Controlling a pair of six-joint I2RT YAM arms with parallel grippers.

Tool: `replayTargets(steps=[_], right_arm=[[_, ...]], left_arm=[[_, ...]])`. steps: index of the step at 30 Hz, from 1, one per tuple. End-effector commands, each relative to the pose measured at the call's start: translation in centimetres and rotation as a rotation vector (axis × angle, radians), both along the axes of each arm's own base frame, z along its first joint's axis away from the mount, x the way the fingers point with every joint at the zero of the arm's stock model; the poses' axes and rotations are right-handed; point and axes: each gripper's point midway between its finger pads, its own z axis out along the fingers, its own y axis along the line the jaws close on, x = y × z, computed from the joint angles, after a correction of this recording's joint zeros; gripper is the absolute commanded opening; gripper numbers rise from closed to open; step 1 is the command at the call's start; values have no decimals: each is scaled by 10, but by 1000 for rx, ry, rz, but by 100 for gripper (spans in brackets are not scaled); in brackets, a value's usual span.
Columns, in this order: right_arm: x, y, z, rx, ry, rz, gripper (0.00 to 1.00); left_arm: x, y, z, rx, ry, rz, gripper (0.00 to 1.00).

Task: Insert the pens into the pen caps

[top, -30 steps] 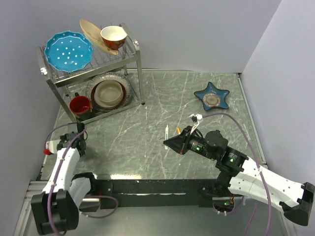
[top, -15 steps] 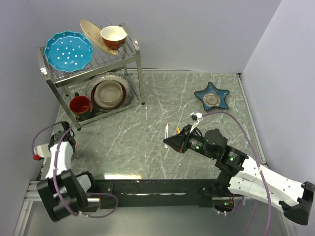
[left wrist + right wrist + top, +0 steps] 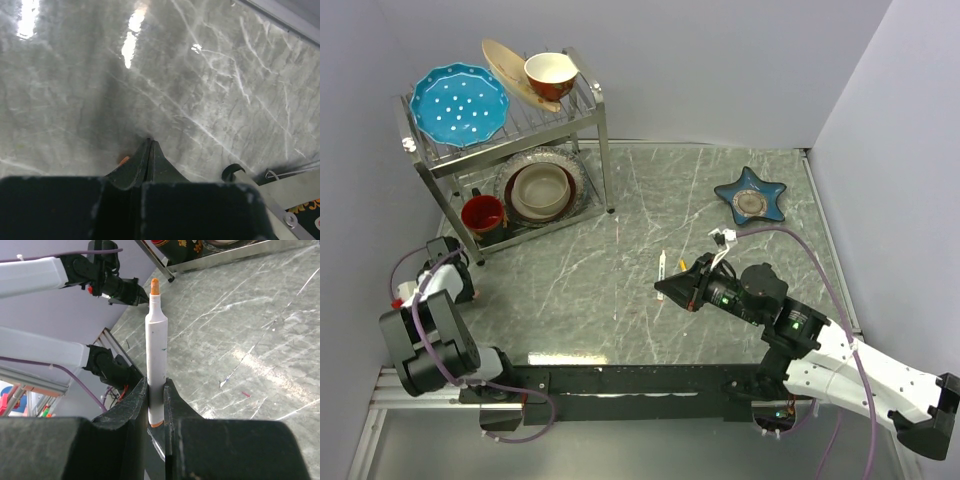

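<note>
My right gripper (image 3: 662, 290) (image 3: 156, 382) is shut on a white-barrelled pen (image 3: 156, 350) with an orange tip, held above the table's middle; the tip (image 3: 682, 265) sticks out on the far side. A second white pen (image 3: 660, 267) lies on the marble just left of it. My left gripper (image 3: 450, 282) (image 3: 149, 143) is at the table's far left, jaws together over bare marble. A small orange bit (image 3: 123, 160), apparently the orange pen cap, shows beside its left finger. The dark blue pen and the pink cap are out of view.
A metal dish rack (image 3: 605, 150) at the back left holds a blue plate (image 3: 459, 104), bowls and a red cup (image 3: 482, 214). A blue star-shaped dish (image 3: 750, 198) sits at the back right. Walls close in on three sides.
My left arm has folded back toward the table's left edge, its gripper moving left and away from the middle. My right gripper with the pen has barely shifted.
</note>
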Motion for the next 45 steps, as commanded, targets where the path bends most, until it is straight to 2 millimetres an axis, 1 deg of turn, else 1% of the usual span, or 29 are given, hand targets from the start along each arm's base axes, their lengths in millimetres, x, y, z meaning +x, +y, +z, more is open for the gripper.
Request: replayTargets(steps=[1,4,7,9,11,13,14,15,16,17,19,20,21,22,24,25,26,27,28,29,30,31,32,33,34,35,36,38,45], right_arm=[[0,-4,35,65,-68,-12,0],[-1,-4,37,79,-69,-13,0],[-1,-6,38,93,-71,-15,0],[-3,-7,38,103,-70,-14,0],[-5,-8,39,115,-69,-13,0],[-6,-11,40,123,-70,-15,0],[-6,-12,40,126,-71,-18,0],[-7,-14,39,131,-71,-22,0],[-8,-15,39,133,-71,-23,0],[-8,-16,37,134,-70,-26,0],[-9,-21,39,152,-76,-37,0],[-10,-23,39,159,-77,-40,0],[-11,-24,39,160,-79,-40,0],[-13,-27,41,172,-83,-41,0],[-15,-29,41,175,-83,-41,0],[-17,-32,44,186,-92,-39,0],[-17,-34,44,184,-93,-45,0],[-18,-35,42,185,-92,-45,0],[-19,-38,44,193,-98,-48,0],[-20,-40,44,195,-99,-50,0],[-20,-41,42,192,-97,-50,0],[-22,-43,44,204,-105,-51,0],[-23,-44,42,203,-104,-50,0],[-23,-45,42,206,-104,-51,0],[-24,-47,43,215,-110,-51,0],[-25,-47,42,213,-110,-50,0],[-26,-49,43,220,-115,-49,0],[-26,-49,42,226,-121,-49,0],[-23,-43,33,219,-123,-40,0]], left_arm=[[9,-7,1,-22,1,-77,1],[9,-17,1,-18,7,-124,1],[1,-34,-8,-44,37,-168,1],[-1,-44,-12,-61,30,-197,1],[-5,-61,-15,-74,24,-243,1],[-6,-74,-14,-75,17,-271,1],[-8,-86,-14,-79,28,-304,1],[-14,-92,-13,-81,33,-304,1],[-13,-105,-13,-84,31,-350,1],[-14,-112,-12,-89,23,-370,1],[-14,-128,-5,-85,4,-406,1],[-14,-136,5,-57,-8,-441,1],[-15,-133,10,-35,-7,-432,1],[-20,-123,24,16,7,-406,1],[-23,-112,39,70,-3,-364,1],[-21,-107,52,101,-28,-350,5],[-26,-97,58,156,-11,-330,17],[-25,-92,67,183,-28,-320,24],[-26,-87,71,211,-22,-314,31],[-29,-79,76,250,-9,-300,41],[-30,-74,80,271,2,-295,44],[-32,-71,81,283,13,-288,47],[-30,-66,82,287,7,-269,54],[-29,-64,80,288,34,-301,57],[-28,-56,79,280,39,-281,59],[-27,-54,76,265,47,-286,61],[-24,-55,70,240,57,-308,62],[-27,-49,66,207,63,-275,63],[-10,-55,61,151,22,-339,66]])
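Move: Lying just behind and to the right of the left hand's shut tips, the orange pen cap is about 2 cm back, 3 cm right and 1 cm lower, mostly hidden by the fingers. From that same hand the rack's near foot stands some 7 cm ahead and 5 cm right, and the red mug about 16 cm ahead, 6 cm right and 4 cm higher. From the right hand, still holding the white pen, the cap is roughly 38 cm left, 7 cm ahead and 25 cm below. Sweeping right just above or on the table with its fingers shut, the left hand travels about 13 cm past the cap while turning some 25 degrees clockwise. It then rises about 7 cm, opens its fingers wide and comes back left some 8 cm towards the cap, sinking slightly at the end. The right hand keeps its pinch on the pen and draws about 5 cm right, a little up and back, rolling about 10 degrees. ##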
